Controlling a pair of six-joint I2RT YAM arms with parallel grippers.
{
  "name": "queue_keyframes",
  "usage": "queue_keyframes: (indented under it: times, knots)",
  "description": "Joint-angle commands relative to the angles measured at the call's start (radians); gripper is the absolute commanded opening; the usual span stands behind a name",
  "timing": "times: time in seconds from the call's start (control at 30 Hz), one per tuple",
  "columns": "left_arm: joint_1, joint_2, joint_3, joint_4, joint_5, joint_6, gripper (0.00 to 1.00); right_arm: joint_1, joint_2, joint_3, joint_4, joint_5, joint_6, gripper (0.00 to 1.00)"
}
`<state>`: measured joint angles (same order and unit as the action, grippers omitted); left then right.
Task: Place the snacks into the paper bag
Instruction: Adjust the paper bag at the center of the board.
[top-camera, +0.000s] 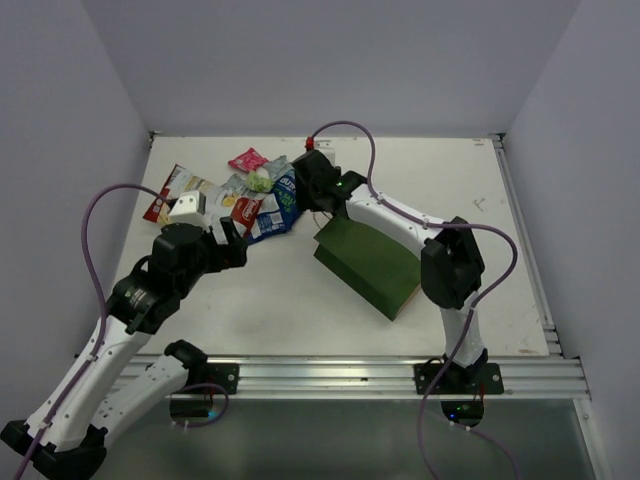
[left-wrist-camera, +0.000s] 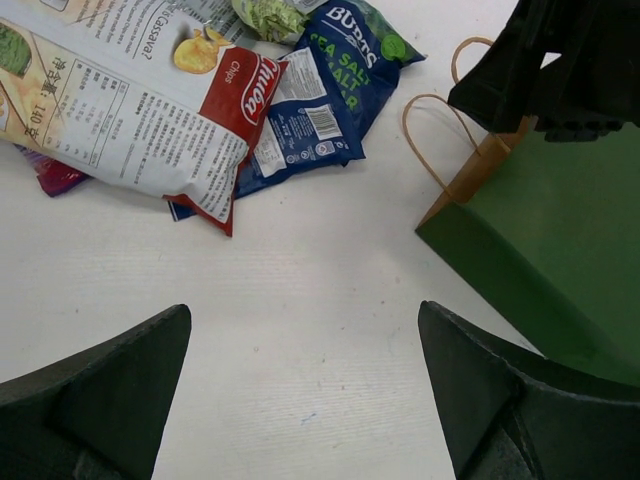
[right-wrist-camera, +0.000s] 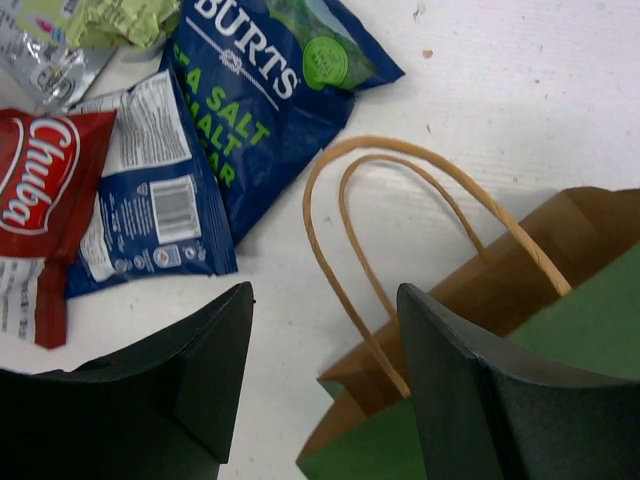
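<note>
The snacks (top-camera: 235, 190) lie heaped at the table's back left: a large white-red-yellow chip bag (left-wrist-camera: 130, 100), two blue packets (left-wrist-camera: 345, 65) (right-wrist-camera: 150, 190), a green one (right-wrist-camera: 110, 20), a pink one (top-camera: 247, 159). The dark green paper bag (top-camera: 368, 262) lies on its side, its brown mouth and tan handles (right-wrist-camera: 400, 190) facing the heap. My right gripper (right-wrist-camera: 325, 292) hangs open just above the bag's mouth, the handle loops below its jaws, gripping nothing. My left gripper (left-wrist-camera: 305, 308) is open over bare table, just short of the chip bag.
The right arm (top-camera: 400, 215) stretches over the paper bag's far side. A metal rail (top-camera: 350, 375) runs along the near edge, and white walls close in the left, back and right. A silver packet (right-wrist-camera: 45, 65) sits beside the green one.
</note>
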<state>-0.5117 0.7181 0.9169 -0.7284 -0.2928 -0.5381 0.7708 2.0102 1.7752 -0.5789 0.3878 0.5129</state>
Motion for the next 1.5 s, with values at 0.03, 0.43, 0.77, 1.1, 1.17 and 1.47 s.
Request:
queue_keyframes:
  times: [0.03,0.43,0.77,1.1,1.17,1.47]
  knots:
    - [0.002,-0.022,-0.007,-0.051,-0.028,-0.026,1.0,-0.007,0.064,0.079,0.116,0.062,0.087,0.63]
    - [0.002,-0.043,-0.007,-0.08,-0.026,-0.011,1.0,-0.024,0.174,0.138,0.243,0.056,0.128,0.59]
    - [0.001,-0.045,-0.001,-0.078,-0.028,0.007,1.0,-0.041,0.136,0.104,0.246,0.06,0.089,0.13]
    - [0.001,-0.009,0.01,-0.037,-0.008,0.02,1.0,-0.042,-0.086,0.04,0.198,0.005,-0.097,0.0]
    - [0.001,0.006,0.016,-0.023,0.007,0.02,1.0,-0.042,-0.148,0.026,0.188,-0.026,-0.117,0.0]
    - [0.002,0.049,0.083,-0.003,0.046,0.007,1.0,-0.044,-0.304,0.076,0.048,-0.168,-0.232,0.0]
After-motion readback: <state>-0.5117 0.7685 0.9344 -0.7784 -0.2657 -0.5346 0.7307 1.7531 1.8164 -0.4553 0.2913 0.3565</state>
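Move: The near loop of the paper bag's handle, the part to pinch, is some 6 cm ahead of the right hand, 3 cm to its left and 3 cm lower. The bag lies on its side, its middle about 8 cm back, 15 cm to the right and 10 cm down. The blue Burts bag lies on the board roughly 6 cm ahead, 7 cm left and 13 cm down. From the left hand, that loop is about 21 cm ahead, 20 cm right and 11 cm below. Forward and leftward first, sinking a little: the right hand reaches about 7 cm to the paper bag's handle loop and its half-open fingers shut, pinching the loop. Then it pulls mostly upward, nearly 20 cm, easing back some 6 cm and a little right, while the fingers tip up towards level and keep their hold. ##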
